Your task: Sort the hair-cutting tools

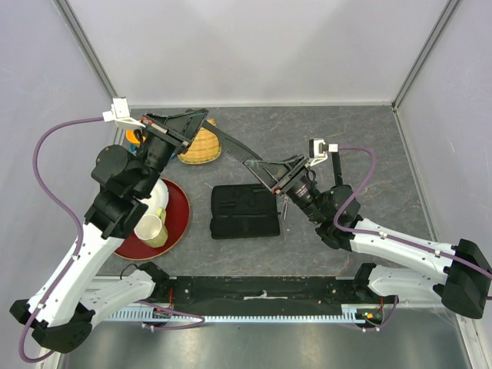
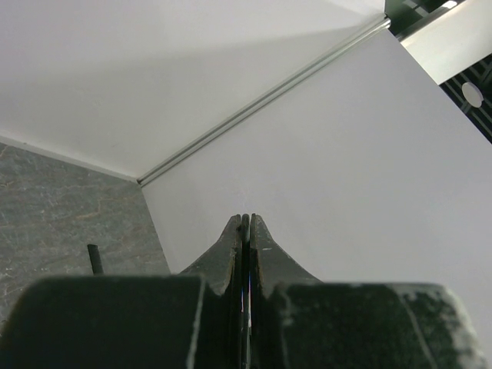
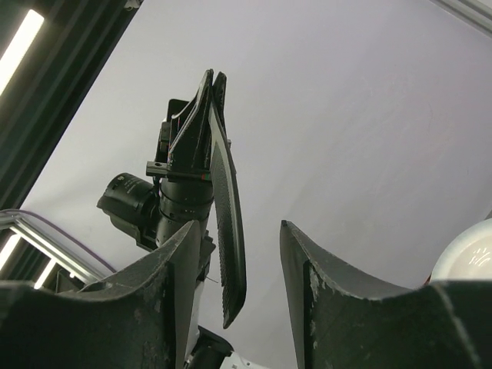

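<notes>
A narrow black comb [image 1: 240, 150], one of the hair-cutting tools, hangs in the air between my two grippers. My left gripper [image 1: 201, 123] is shut on its far end. In the left wrist view only a thin dark edge of the comb [image 2: 246, 231] shows between the pressed fingers of the left gripper [image 2: 246, 221]. In the right wrist view the comb [image 3: 228, 223] runs down from the left gripper [image 3: 206, 84], and its toothed lower end sits inside my right gripper [image 3: 238, 234]. The right gripper [image 1: 278, 175] is open, the comb nearer its left finger [image 3: 181, 261], with a gap on both sides.
A flat black zip case [image 1: 244, 211] lies on the grey table below the comb. A red plate [image 1: 181, 211] with cups sits at the left, and a yellow woven basket [image 1: 201, 150] lies behind it. Part of a white bowl [image 3: 470, 254] shows at the right edge of the right wrist view.
</notes>
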You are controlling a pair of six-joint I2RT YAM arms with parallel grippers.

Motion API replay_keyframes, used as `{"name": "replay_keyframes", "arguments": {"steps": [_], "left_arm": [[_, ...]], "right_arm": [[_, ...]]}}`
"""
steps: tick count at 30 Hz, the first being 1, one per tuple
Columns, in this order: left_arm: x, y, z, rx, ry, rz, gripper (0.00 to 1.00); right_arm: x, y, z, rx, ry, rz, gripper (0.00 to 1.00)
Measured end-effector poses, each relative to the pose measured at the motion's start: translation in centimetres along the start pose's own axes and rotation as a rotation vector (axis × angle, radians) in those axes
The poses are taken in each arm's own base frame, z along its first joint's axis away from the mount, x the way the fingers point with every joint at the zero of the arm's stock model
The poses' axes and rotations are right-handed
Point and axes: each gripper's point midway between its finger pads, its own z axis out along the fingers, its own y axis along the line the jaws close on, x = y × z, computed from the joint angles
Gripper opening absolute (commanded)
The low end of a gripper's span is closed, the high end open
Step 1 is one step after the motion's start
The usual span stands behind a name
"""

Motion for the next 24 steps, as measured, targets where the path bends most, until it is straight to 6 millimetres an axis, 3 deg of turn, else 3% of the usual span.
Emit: {"name": "replay_keyframes", "arguments": {"steps": [4, 10, 13, 16, 17, 19, 20, 21, 23, 24], "left_arm": [[0.15, -0.27, -0.04, 0.014, 0.01, 0.002, 0.02], [0.33, -0.37, -0.09, 0.021, 0.02, 0.008, 0.02], [0.37, -0.39, -0.1, 0.022, 0.022, 0.009, 0.02], [0.38, -0.38, -0.1, 0.022, 0.023, 0.009, 0.02], [0.4, -0.33, -0.09, 0.021, 0.023, 0.01, 0.03], [0.48, -0.21, -0.08, 0.02, 0.023, 0.009, 0.2], [0.49, -0.2, -0.08, 0.022, 0.023, 0.01, 0.46], [0.52, -0.15, -0.1, 0.021, 0.023, 0.011, 0.58], [0.64, 0.11, -0.22, 0.018, 0.026, 0.024, 0.78], [0.73, 0.3, -0.29, 0.015, 0.028, 0.032, 0.82]], "right_arm": [[-0.03, 0.11, -0.02, -0.002, 0.0, 0.004, 0.51], [-0.03, 0.11, -0.02, -0.002, 0.0, 0.005, 0.4], [-0.07, 0.17, -0.03, -0.003, -0.001, 0.005, 0.28], [-0.17, 0.36, -0.07, -0.007, -0.004, 0.008, 0.11], [-0.25, 0.46, -0.09, -0.008, -0.006, 0.011, 0.0], [-0.4, 0.73, -0.15, -0.013, -0.01, 0.018, 0.0], [-0.46, 0.68, -0.18, -0.008, -0.012, 0.017, 0.0], [-0.49, 0.58, -0.21, -0.002, -0.013, 0.016, 0.0], [-0.55, 0.33, -0.29, 0.014, -0.014, 0.014, 0.0], [-0.5, 0.07, -0.38, 0.029, -0.011, 0.012, 0.0]]}}
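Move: The comb is still pinched at its far end by the left fingers, its middle about 5 cm right, 3 cm back and 4 cm below the left hand. From the right hand, open around the near end, that middle is some 5 cm left, 3 cm ahead and 4 cm up. Roughly 40 cm below the right hand lie the black case, about 4 cm left and 1 cm ahead, and the scissors, 7 cm right and 2 cm ahead. Right fingers shut on the comb's near end, drifting under 1 cm right; then left fingers open, sinking about 1 cm. ##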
